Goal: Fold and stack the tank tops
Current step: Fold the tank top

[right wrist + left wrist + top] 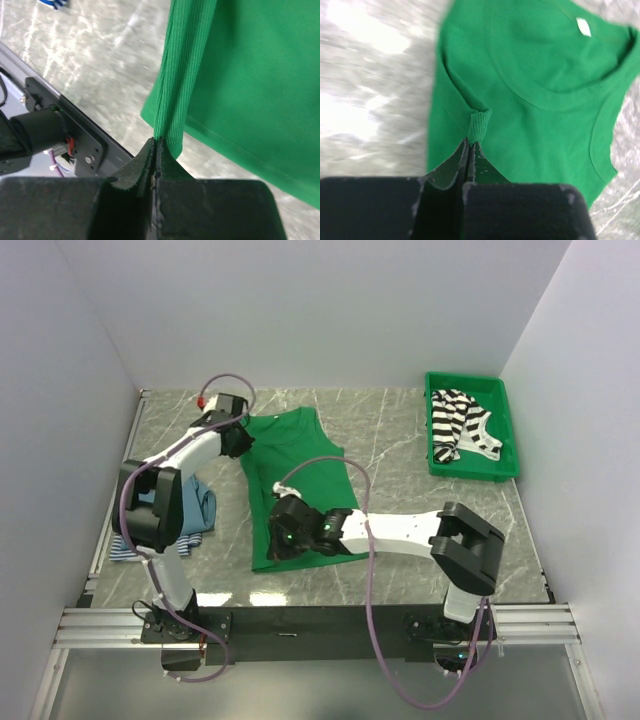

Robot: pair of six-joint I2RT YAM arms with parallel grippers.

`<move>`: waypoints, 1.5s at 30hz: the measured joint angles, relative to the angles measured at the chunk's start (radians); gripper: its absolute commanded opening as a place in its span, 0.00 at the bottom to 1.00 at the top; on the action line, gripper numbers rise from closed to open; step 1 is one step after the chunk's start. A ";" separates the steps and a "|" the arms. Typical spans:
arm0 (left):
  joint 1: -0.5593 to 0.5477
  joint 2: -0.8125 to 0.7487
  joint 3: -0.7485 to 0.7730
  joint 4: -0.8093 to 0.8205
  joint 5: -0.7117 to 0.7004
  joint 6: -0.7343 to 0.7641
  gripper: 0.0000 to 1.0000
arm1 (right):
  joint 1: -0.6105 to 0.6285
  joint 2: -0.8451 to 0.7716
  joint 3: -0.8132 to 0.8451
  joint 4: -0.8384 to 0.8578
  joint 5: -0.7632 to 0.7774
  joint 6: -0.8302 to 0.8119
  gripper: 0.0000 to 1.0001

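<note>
The plain green tank top point(305, 475) lies spread on the marble table, neckline toward the back. My left gripper point(240, 443) is shut on its left shoulder strap, and the left wrist view shows the strap point(479, 125) bunched at the closed tips point(470, 144). My right gripper point(281, 537) is shut on the near left hem corner, where ribbed cloth point(172, 100) rises from the closed tips point(156, 142). A solid blue top point(203, 506) and a blue-white striped top point(124, 550) lie folded at the left. The black-and-white striped top point(458, 423) sits in the bin.
The rigid green plastic bin point(512, 445) stands at the back right. White walls close in the table on three sides. A metal rail point(300, 620) runs along the near edge, beside the arm bases. A purple cable loops over the green top.
</note>
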 measured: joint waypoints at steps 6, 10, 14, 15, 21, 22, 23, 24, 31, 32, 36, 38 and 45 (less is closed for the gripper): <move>-0.079 0.077 0.068 -0.018 0.000 -0.003 0.01 | -0.009 -0.087 -0.121 0.047 0.012 0.032 0.00; -0.117 0.112 0.101 -0.029 -0.002 -0.004 0.01 | -0.018 -0.116 -0.177 0.075 0.024 0.051 0.00; -0.138 0.128 0.119 -0.039 -0.008 -0.006 0.01 | -0.028 -0.148 -0.233 0.087 0.034 0.066 0.00; -0.142 0.132 0.123 -0.039 -0.008 -0.007 0.01 | -0.031 -0.156 -0.247 0.095 0.035 0.071 0.00; -0.156 0.149 0.128 -0.039 -0.008 -0.007 0.01 | -0.039 -0.174 -0.306 0.130 0.041 0.093 0.00; -0.157 0.153 0.128 -0.039 -0.008 -0.007 0.01 | -0.039 -0.174 -0.315 0.137 0.042 0.097 0.00; -0.159 0.156 0.129 -0.038 -0.008 -0.008 0.01 | -0.039 -0.174 -0.321 0.138 0.043 0.100 0.00; -0.161 0.159 0.129 -0.038 -0.008 -0.007 0.00 | -0.039 -0.174 -0.331 0.148 0.043 0.105 0.00; -0.170 0.166 0.129 -0.034 -0.008 -0.007 0.01 | -0.041 -0.184 -0.378 0.186 0.053 0.130 0.00; -0.171 0.166 0.129 -0.034 -0.008 -0.007 0.00 | -0.041 -0.190 -0.385 0.189 0.056 0.134 0.00; -0.175 0.166 0.129 -0.029 -0.007 -0.006 0.01 | -0.042 -0.204 -0.410 0.211 0.061 0.145 0.00; -0.178 0.166 0.129 -0.029 -0.006 -0.006 0.01 | -0.043 -0.204 -0.414 0.213 0.062 0.151 0.00; -0.184 0.166 0.129 -0.013 0.003 -0.003 0.03 | -0.043 -0.206 -0.429 0.236 0.064 0.163 0.00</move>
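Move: Both hands hold the lifted left side of the green tank top. Its middle lies roughly 15 cm right, 15 cm back and 6 cm below the left hand; the neckline is some 8 cm right and 8 cm ahead of that hand. From the right hand, the middle is about 7 cm right and 16 cm ahead, the bottom hem's middle 9 cm right and 3 cm back, and the blue folded pile 26 cm left and 11 cm ahead. Each hand keeps its pinch on the lifted side, the left at the shoulder and the right at the hem, and together they carry it to the robot's right over the tank top, towards its middle line. The left travels about 9 cm and the right some 7 cm, fast then easing, both sinking 3 to 4 cm and turning roughly 10 degrees clockwise; fingers stay shut. ##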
